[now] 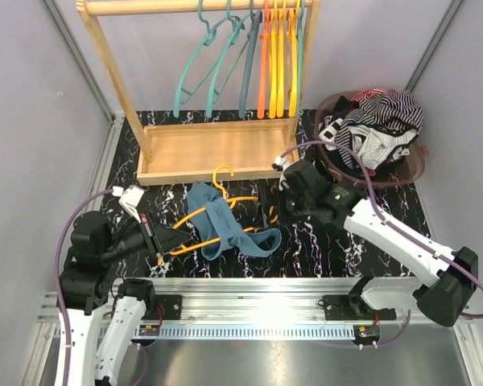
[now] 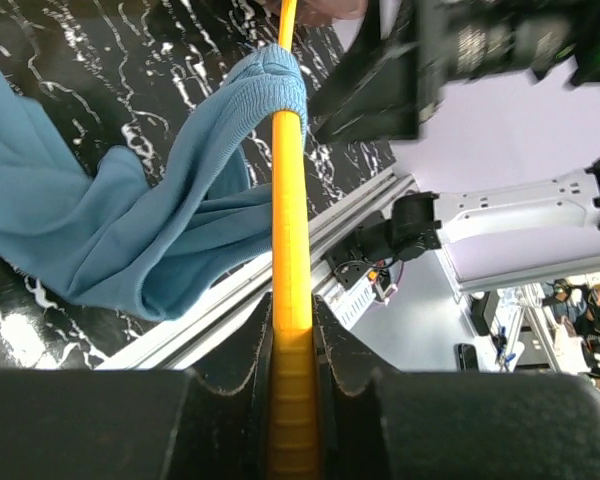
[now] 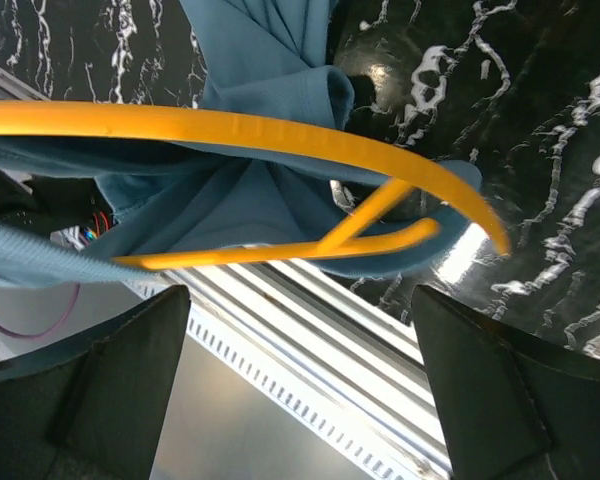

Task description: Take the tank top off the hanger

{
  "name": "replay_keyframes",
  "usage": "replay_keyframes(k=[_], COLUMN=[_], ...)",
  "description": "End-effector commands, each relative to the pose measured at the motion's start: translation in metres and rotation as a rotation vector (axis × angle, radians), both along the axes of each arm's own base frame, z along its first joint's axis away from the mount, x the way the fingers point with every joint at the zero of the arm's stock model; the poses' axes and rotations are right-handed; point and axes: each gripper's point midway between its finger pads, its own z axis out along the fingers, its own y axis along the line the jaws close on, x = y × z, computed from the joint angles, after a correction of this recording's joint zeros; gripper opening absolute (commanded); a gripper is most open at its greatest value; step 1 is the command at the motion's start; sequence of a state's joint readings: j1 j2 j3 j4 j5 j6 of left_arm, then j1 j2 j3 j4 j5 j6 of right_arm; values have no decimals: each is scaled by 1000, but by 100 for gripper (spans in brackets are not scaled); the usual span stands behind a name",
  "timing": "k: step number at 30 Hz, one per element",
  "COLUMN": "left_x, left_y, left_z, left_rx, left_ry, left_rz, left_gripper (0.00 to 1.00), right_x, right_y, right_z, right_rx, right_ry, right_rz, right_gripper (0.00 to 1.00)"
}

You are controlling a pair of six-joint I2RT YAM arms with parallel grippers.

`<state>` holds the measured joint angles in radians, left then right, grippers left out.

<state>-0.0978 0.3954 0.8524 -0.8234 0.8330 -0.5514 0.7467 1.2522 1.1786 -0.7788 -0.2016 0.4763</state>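
A blue tank top (image 1: 219,223) hangs crumpled above the black marbled mat, still threaded on an orange-yellow hanger (image 1: 225,199). My left gripper (image 1: 164,240) is shut on the hanger's lower left bar. In the left wrist view that bar (image 2: 291,230) runs up from between the gripper (image 2: 292,345) jaws, and a strap of the tank top (image 2: 265,85) is looped over it. My right gripper (image 1: 274,212) hovers open at the garment's right end. In the right wrist view the hanger (image 3: 240,128) and tank top (image 3: 265,60) lie beyond the gripper (image 3: 300,300), with nothing between its fingers (image 3: 120,385).
A wooden rack (image 1: 213,153) stands at the back with several teal, orange and yellow hangers (image 1: 253,64) on its rail. A brown basket (image 1: 414,165) of striped clothes sits at the back right. An aluminium rail (image 1: 266,291) borders the mat's near edge.
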Motion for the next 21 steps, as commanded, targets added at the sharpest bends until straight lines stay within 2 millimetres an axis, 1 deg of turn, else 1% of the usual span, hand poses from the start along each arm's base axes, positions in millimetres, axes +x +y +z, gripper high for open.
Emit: replay_keyframes(k=[1, 2, 3, 4, 6, 7, 8, 9, 10, 12, 13, 14, 15, 17, 18, 19, 20, 21], left_x=[-5, -4, -5, -3, -1, 0, 0, 1, 2, 3, 1, 0, 0, -2, -4, -5, -6, -6], left_y=[-7, -7, -7, -5, -3, -2, -2, -2, 0, 1, 0, -1, -2, -3, -3, -4, -5, -5], left_z=[29, 25, 22, 20, 19, 18, 13, 11, 8, 5, 6, 4, 6, 9, 13, 14, 16, 17], left_rx=[-45, -46, -45, -34, -28, -23, -19, -16, -7, -1, -7, -11, -19, -28, -33, -38, -41, -41], left_ry=[-86, -76, -65, -68, -85, -88, -77, -73, -79, -91, -98, -96, -114, -131, -154, -161, -171, -176], left_rz=[-59, -62, -62, -35, -18, -8, -7, -7, 9, 12, 7, -1, -9, -20, -25, -32, -41, -41], left_gripper=[0, 0, 0, 0, 0, 0, 0, 0, 0, 0, 0, 0, 0, 0, 0, 0, 0, 0], right_x=[17, 15, 18, 17, 16, 12, 9, 9, 4, 2, 5, 7, 9, 15, 17, 18, 20, 21], right_y=[29, 33, 41, 42, 43, 41, 43, 51, 54, 57, 57, 58, 60, 64, 67, 73, 76, 79], right_z=[17, 32, 45, 48, 66, 72, 78, 100, 100, 118, 113, 112, 116, 104, 104, 99, 102, 99], right_rx=[137, 206, 272, 302, 386, 430, 481, 610, 657, 780, 793, 828, 867, 887, 900, 893, 907, 904], right_ry=[-106, -129, -162, -154, -134, -120, -97, -72, -36, 43, 76, 150, 176, 279, 303, 338, 374, 397], right_rz=[-128, -144, -154, -169, -225, -246, -258, -277, -281, -327, -369, -427, -447, -525, -535, -543, -556, -567], right_gripper=[100, 100, 100, 100, 100, 100, 100, 100, 100, 100, 100, 100, 100, 100, 100, 100, 100, 100])
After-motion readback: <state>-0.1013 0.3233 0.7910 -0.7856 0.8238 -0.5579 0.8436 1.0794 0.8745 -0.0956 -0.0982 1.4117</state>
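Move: The tank top's strap, looped over the yellow hanger by its neck, is the right hand's aim: about 10 cm to its left, 3 cm ahead and 5 cm higher. The hook stands some 13 cm left, 9 cm ahead and 6 cm up; the tank top's body lies around 9 cm left, 1 cm back and slightly lower. From the left hand, the strap is roughly 13 cm right, 8 cm ahead and a little lower. Towards the strap at the hanger's neck comes the right hand, fingers still wide open: after a small dip it rises to end about 8 cm higher and travels some 7 cm left. The wrist rolls and swings the fingers up from steeply down to nearly level, pointing left and forward. The left hand keeps its pinch on the hanger's end, sinking about 1 cm. ##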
